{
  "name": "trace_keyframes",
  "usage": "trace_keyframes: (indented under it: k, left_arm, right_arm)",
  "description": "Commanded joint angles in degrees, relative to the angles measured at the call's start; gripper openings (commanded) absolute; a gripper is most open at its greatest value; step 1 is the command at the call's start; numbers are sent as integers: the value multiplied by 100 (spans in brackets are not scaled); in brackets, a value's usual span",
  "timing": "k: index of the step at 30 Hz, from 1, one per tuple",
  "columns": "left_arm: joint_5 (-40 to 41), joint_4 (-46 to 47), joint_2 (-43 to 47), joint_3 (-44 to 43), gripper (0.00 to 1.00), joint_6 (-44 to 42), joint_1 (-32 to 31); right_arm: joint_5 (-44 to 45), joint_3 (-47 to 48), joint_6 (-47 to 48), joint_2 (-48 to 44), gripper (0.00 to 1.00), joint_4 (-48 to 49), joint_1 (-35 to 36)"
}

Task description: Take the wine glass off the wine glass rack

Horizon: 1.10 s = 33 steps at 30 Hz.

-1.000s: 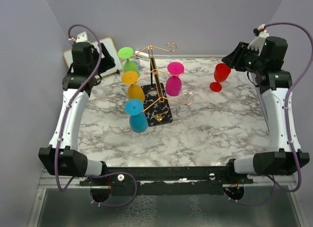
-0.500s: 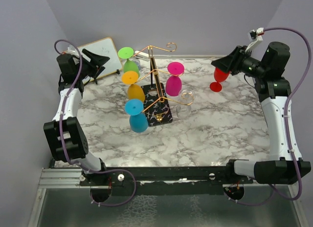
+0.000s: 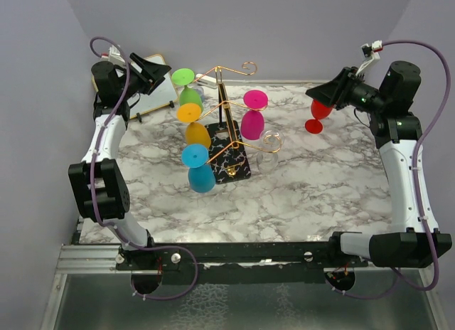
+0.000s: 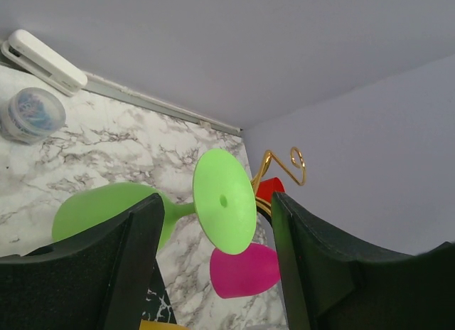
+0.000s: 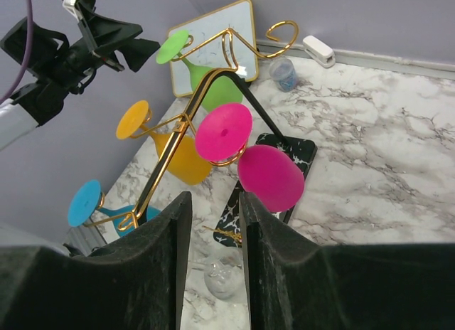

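Note:
The gold wire wine glass rack point(image 3: 226, 106) stands mid-table on its black veined base point(image 3: 239, 168). Hanging from its arms are a green wine glass point(image 3: 189, 95), an orange one point(image 3: 197, 134), a blue one point(image 3: 202, 178), a pink one point(image 3: 252, 124) and a clear one point(image 3: 271, 139). My left gripper point(image 3: 161, 72) is open, level with the green glass's foot point(image 4: 224, 200), which shows just ahead between its fingers without touching. My right gripper point(image 3: 320, 95) hovers over a red glass point(image 3: 318, 111) standing on the table, jaws narrowly open and empty point(image 5: 211, 202).
A small whiteboard point(image 3: 158, 95) leans at the back left behind the left arm. A white stapler point(image 4: 43, 51) and a clear tub of clips point(image 4: 32, 113) sit by the back wall. Purple walls close in on both sides.
My left arm has swung toward the back and slightly right until its fingers face the green glass's foot. My right arm shifted left early on, then held still. Both pairs of jaws have narrowed.

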<state>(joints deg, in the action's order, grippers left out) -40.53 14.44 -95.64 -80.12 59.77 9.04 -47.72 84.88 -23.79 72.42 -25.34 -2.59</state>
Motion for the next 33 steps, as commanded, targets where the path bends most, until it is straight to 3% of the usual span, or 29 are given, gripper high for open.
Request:
trace_keyframes:
  k: [1,13,26,31,33]
  left_arm:
    - [-182,-171,-122,-307,63,-141,-118]
    - [-277,-210,-446,-399,61,-125,-284]
    - [-437,112,-572,-355,45,161,-341]
    - [-510,323,-612,-331,30,359,-343]
    - [-542,402,-614,-322,19,425,-342]
  right_arm:
    - [-133,99,-8,-10,33,141,4]
    - [-127,72,-12,3,32,160,0]
    - [-132,48,-29,20,31,187,2]
    - [-117,29,-26,18,31,186,4]
    - [-106,25,-16,9,31,174,4]
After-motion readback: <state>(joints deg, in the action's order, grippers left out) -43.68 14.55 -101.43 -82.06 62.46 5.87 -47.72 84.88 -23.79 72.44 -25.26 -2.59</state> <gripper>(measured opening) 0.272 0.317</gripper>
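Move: The green wine glass hangs upside down, its foot about 4 cm ahead of the left hand, 5 cm to its right and 3 cm below. The yellow glass's foot is roughly 4 cm back, 6 cm right and 9 cm below that hand; the empty hook lies some 8 cm ahead, 24 cm right and 3 cm below it. From the idle right hand the green foot is about 22 cm ahead, 34 cm left and 7 cm lower. The green glass's foot is what the left hand closes in on: it eases about 3 cm right and 3 cm down, with a little forward, dipping the fingers slightly and swinging them a touch clockwise. Once the fingers straddle the foot's near edge, one above and one below, they narrow from well open to nearly shut around the rim. ##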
